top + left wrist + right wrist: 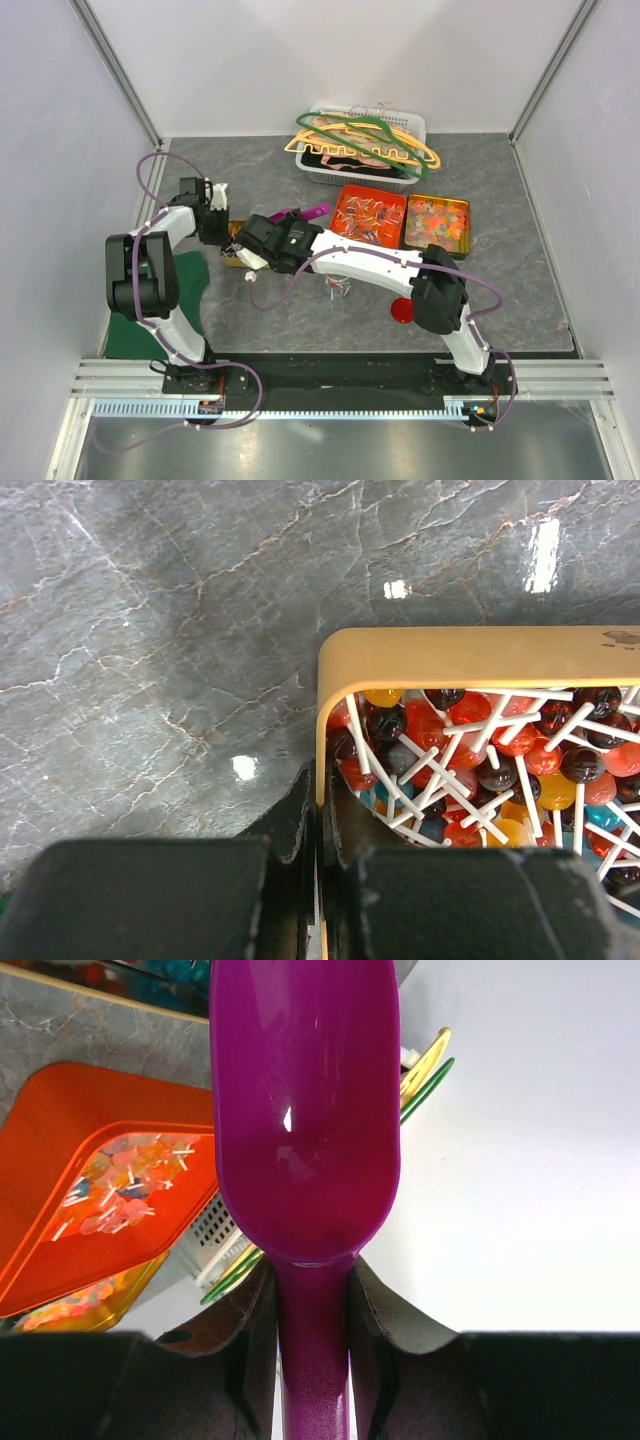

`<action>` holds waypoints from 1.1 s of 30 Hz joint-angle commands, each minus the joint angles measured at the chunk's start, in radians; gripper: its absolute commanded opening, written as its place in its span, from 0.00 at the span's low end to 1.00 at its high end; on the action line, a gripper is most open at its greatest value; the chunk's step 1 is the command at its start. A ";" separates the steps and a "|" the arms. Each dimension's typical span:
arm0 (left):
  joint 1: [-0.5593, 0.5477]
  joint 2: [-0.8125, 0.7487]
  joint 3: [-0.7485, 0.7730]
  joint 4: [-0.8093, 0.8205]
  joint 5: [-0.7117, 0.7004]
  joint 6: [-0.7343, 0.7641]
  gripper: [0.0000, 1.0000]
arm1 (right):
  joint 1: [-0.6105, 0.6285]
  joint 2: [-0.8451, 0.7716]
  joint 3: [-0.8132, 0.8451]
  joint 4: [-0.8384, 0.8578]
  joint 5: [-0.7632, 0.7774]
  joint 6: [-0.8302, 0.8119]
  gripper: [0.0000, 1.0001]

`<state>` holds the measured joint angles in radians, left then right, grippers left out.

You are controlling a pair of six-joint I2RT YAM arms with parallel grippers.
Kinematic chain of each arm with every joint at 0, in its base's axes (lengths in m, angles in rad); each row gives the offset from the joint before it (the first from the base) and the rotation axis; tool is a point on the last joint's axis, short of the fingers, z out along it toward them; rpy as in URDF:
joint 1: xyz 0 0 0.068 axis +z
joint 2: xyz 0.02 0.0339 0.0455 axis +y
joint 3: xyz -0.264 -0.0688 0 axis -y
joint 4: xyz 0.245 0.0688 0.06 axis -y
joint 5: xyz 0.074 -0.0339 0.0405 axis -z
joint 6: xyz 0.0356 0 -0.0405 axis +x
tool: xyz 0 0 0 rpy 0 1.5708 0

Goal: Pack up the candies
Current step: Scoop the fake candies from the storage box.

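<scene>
A gold tin (470, 645) is full of round candies (470, 770) on white sticks, red, dark, yellow and blue. My left gripper (321, 780) is shut on that tin's left wall, one finger outside and one inside. From above, the tin (234, 256) sits at the left, mostly under both wrists. My right gripper (310, 1280) is shut on the handle of a purple scoop (305, 1110), whose bowl is empty and held up in the air. More candies (366, 214) fill an orange tin, and others (437, 220) fill a yellow tin.
A white basket (415, 128) of plastic coat hangers stands at the back. A small glass jar (340, 288) and a red lid (401, 310) sit on the grey table in front of the tins. A green cloth (188, 285) lies by the left arm.
</scene>
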<state>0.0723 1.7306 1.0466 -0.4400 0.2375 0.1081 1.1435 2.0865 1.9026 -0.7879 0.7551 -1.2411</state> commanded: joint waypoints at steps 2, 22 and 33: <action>0.012 -0.016 0.007 0.017 0.141 -0.005 0.02 | 0.018 0.020 0.001 0.065 0.085 -0.061 0.00; 0.018 0.061 0.038 -0.054 0.441 0.045 0.02 | 0.024 -0.020 0.004 0.185 0.118 -0.086 0.00; 0.018 0.064 0.043 -0.045 0.225 0.015 0.02 | 0.025 -0.057 -0.034 0.171 0.128 -0.100 0.00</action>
<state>0.0837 1.8114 1.0515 -0.4934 0.5613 0.1356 1.1633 2.1006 1.8881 -0.6353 0.8360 -1.3319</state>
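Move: The left fingers are already shut on the left wall of the tan candy box, near its far corner; the box's middle is about 8 cm right, 1 cm back and 2 cm below. From the right hand, which holds the empty magenta scoop, the candy box lies some 10 cm left, 6 cm back and 15 cm below, the orange box 15 cm right, level and 17 cm below, and the clear container 8 cm right, 15 cm back and 15 cm below. Rightward goes the left hand, about 5 cm and a little back, keeping its pinch on the box wall while it rolls nearly 20 degrees, left side down, and turns slightly clockwise, bringing the box in under the scoop. The right hand keeps its grip on the scoop, eases about 2 cm left, then rises a little while tipping up. ##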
